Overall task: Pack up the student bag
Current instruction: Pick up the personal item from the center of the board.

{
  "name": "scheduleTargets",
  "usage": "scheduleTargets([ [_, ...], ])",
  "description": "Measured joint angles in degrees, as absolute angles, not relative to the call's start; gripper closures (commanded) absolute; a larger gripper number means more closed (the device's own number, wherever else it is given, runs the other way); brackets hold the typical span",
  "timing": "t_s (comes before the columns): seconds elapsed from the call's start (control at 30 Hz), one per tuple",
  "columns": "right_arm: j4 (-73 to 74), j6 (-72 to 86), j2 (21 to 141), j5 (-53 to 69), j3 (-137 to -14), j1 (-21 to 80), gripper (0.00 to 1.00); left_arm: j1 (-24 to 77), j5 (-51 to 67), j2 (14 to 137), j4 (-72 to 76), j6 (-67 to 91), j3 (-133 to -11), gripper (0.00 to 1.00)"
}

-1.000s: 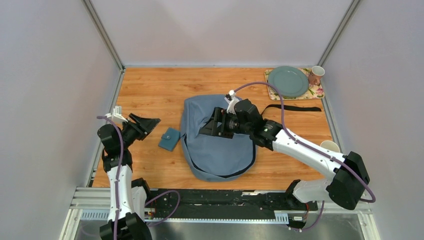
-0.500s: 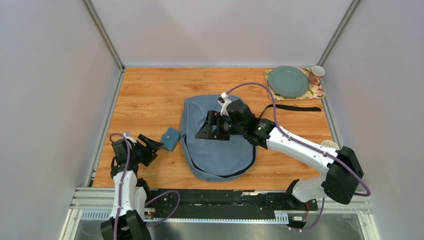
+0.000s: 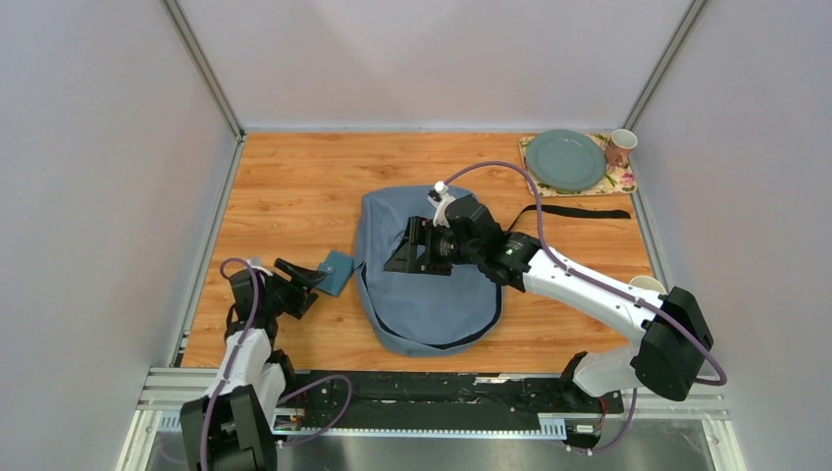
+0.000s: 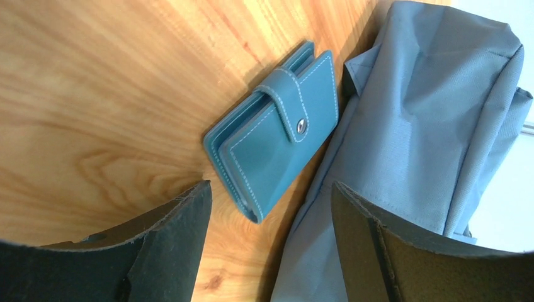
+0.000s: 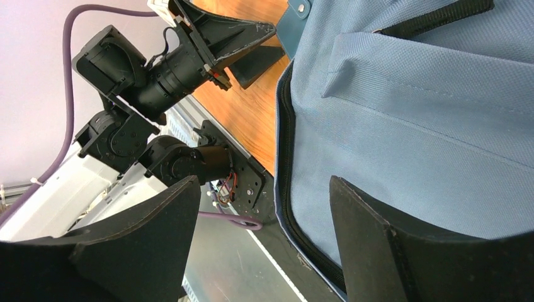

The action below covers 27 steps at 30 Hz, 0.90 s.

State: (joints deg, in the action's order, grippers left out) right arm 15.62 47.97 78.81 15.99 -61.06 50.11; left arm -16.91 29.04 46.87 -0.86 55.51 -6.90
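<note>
The student bag, soft grey-blue fabric with a dark zip round its edge, lies flat mid-table. A teal wallet with a snap tab lies just left of it, touching its edge. My left gripper sits low at the wallet's left, open; in the left wrist view the wallet lies just ahead of the left gripper, its near corner between the fingertips, with the bag at right. My right gripper hovers open over the bag's upper left. The right wrist view has the right gripper framing the bag's zipped edge.
A green plate on a floral mat and a mug stand at the back right corner. The bag's black strap trails to the right. A white cup sits by the right wall. Walls close in three sides.
My left arm has dropped low and moved right toward the wallet, its jaws wider. My right gripper shifted slightly left over the bag, then held still.
</note>
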Motion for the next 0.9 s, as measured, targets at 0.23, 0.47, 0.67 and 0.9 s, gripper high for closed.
scheduleTargets([
  [0.23, 15.66, 47.97, 78.83, 15.49, -61.04, 50.11, 0.23, -12.71, 27.40, 56.47, 9.26, 57.49, -7.57, 0.35],
  [0.47, 15.97, 47.94, 79.22, 15.05, -61.04, 50.11, 0.23, -10.48, 27.90, 67.02, 15.44, 55.16, -11.16, 0.49],
  [0.67, 16.97, 47.94, 79.75, 14.94, -61.04, 50.11, 0.23, -10.17, 29.56, 76.86, 19.62, 52.05, -15.31, 0.71],
  [0.9, 17.37, 47.86, 80.25, 14.46, -61.04, 50.11, 0.24, -9.56, 30.46, 81.95, 20.64, 50.04, -18.20, 1.00],
])
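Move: The personal item, a blue wallet, lies flat on the board about 5 cm ahead of the open left gripper, 4 cm to its right and 3 cm below. The bag's left edge starts roughly 10 cm to the gripper's right and 3 cm ahead, and the bag's middle is some 25 cm right and 3 cm ahead. From the right hand, held above the bag, the wallet is about 13 cm left, 6 cm ahead and 19 cm down. Forward along the board the left hand slides some 6 cm towards the wallet, drifting about 2 cm right and sinking about 2 cm, while it turns roughly 10 degrees clockwise. Its fingers go from wide open to almost shut at the wallet's near corner, and the tips come into touch there. The right hand, still open over the bag, sinks about 1.5 cm. ##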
